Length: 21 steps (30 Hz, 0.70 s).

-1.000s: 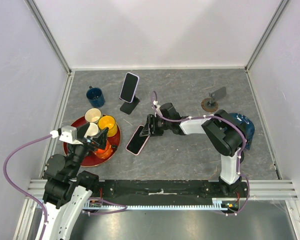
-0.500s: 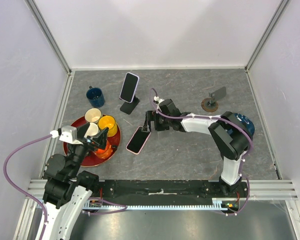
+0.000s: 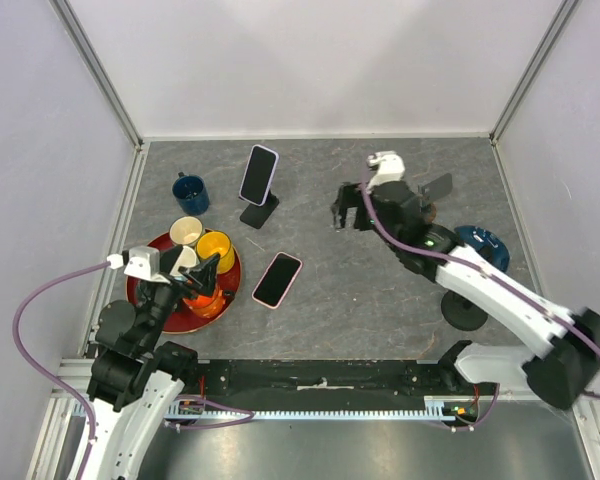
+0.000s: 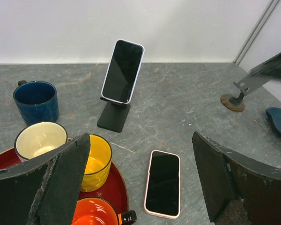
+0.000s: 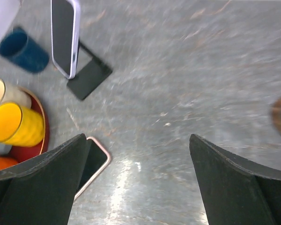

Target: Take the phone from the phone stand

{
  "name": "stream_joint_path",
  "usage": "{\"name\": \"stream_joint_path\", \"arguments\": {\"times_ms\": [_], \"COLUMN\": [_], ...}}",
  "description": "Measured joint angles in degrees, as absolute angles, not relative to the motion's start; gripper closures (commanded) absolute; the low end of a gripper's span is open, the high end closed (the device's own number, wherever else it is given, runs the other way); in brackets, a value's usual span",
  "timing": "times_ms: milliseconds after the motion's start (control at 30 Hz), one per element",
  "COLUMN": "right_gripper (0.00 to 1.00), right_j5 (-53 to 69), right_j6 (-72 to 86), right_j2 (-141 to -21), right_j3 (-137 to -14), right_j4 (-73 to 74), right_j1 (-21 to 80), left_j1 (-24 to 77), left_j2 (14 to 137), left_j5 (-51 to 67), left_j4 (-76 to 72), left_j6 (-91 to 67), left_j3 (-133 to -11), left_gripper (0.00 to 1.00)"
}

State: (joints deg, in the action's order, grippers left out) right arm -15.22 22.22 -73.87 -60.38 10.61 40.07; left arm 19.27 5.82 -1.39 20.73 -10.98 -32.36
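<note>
A light-cased phone (image 3: pixel 259 173) leans upright on a black phone stand (image 3: pixel 260 212) at the back of the table; the left wrist view shows this phone (image 4: pixel 123 70) on its stand (image 4: pixel 114 117). A pink-cased phone (image 3: pixel 277 280) lies flat, face up, on the table, touched by neither gripper. My right gripper (image 3: pixel 348 215) hangs open above the table, right of the black stand, with nothing between its fingers (image 5: pixel 37 178). My left gripper (image 3: pixel 192 268) is open and empty over the red tray (image 3: pixel 140 252).
A second small stand (image 3: pixel 425 200) with a round brown base stands empty at the back right. A dark blue mug (image 3: pixel 191 192) sits left of the black stand. The tray holds cream, yellow (image 3: pixel 216 247) and orange cups. A blue dish (image 3: pixel 480 243) lies at the right.
My right gripper has opened, left the pink-cased phone on the table, and risen away toward the back right. The left arm has barely moved.
</note>
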Motion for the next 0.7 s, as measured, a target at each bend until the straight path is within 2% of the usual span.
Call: {"name": "stream_joint_path", "arguments": {"times_ms": [433,700], "right_gripper": [0.02,0.02], "right_j5": [-41.23,-51.68], "right_j6": [14.61,10.37], "right_j2": [-38.39,-18.59], "right_j3": [-58.00,-48.29], "right_j4": [22.72,24.93], "right_j1": [40.01,40.01], "left_j1": [19.27,19.27], "left_j2": [12.75,20.03], "left_j5": [-3.81,-7.18], "left_j4": [22.81,25.21], "left_j6": [-11.05,-11.05], "left_j3": [-32.86,-35.75], "left_gripper": [0.03,0.02]}}
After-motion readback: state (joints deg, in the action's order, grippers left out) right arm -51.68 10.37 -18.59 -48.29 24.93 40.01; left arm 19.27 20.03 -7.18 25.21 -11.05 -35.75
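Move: The phone still in its stand is about 28 cm ahead of the left gripper, some 6 cm to its right and roughly 16 cm lower. The yellow mug is about 9 cm ahead, 2 cm left and 22 cm down; the blue mug stands 27 cm ahead, 11 cm left and 24 cm down. The laid-down pink phone is 6 cm ahead, 11 cm right and 28 cm below. From the right gripper the stand's phone is about 13 cm ahead, 22 cm left and 11 cm lower. Swing the empty right gripper about 25 cm right and 14 cm back, away from both phones, rising some 13 cm before it starts to dip, tipping the fingers up and turning clockwise. Meanwhile bring the open left gripper down 4 cm and forward over the mugs towards the phone on the stand, tilting its fingers some 15 degrees downward. ##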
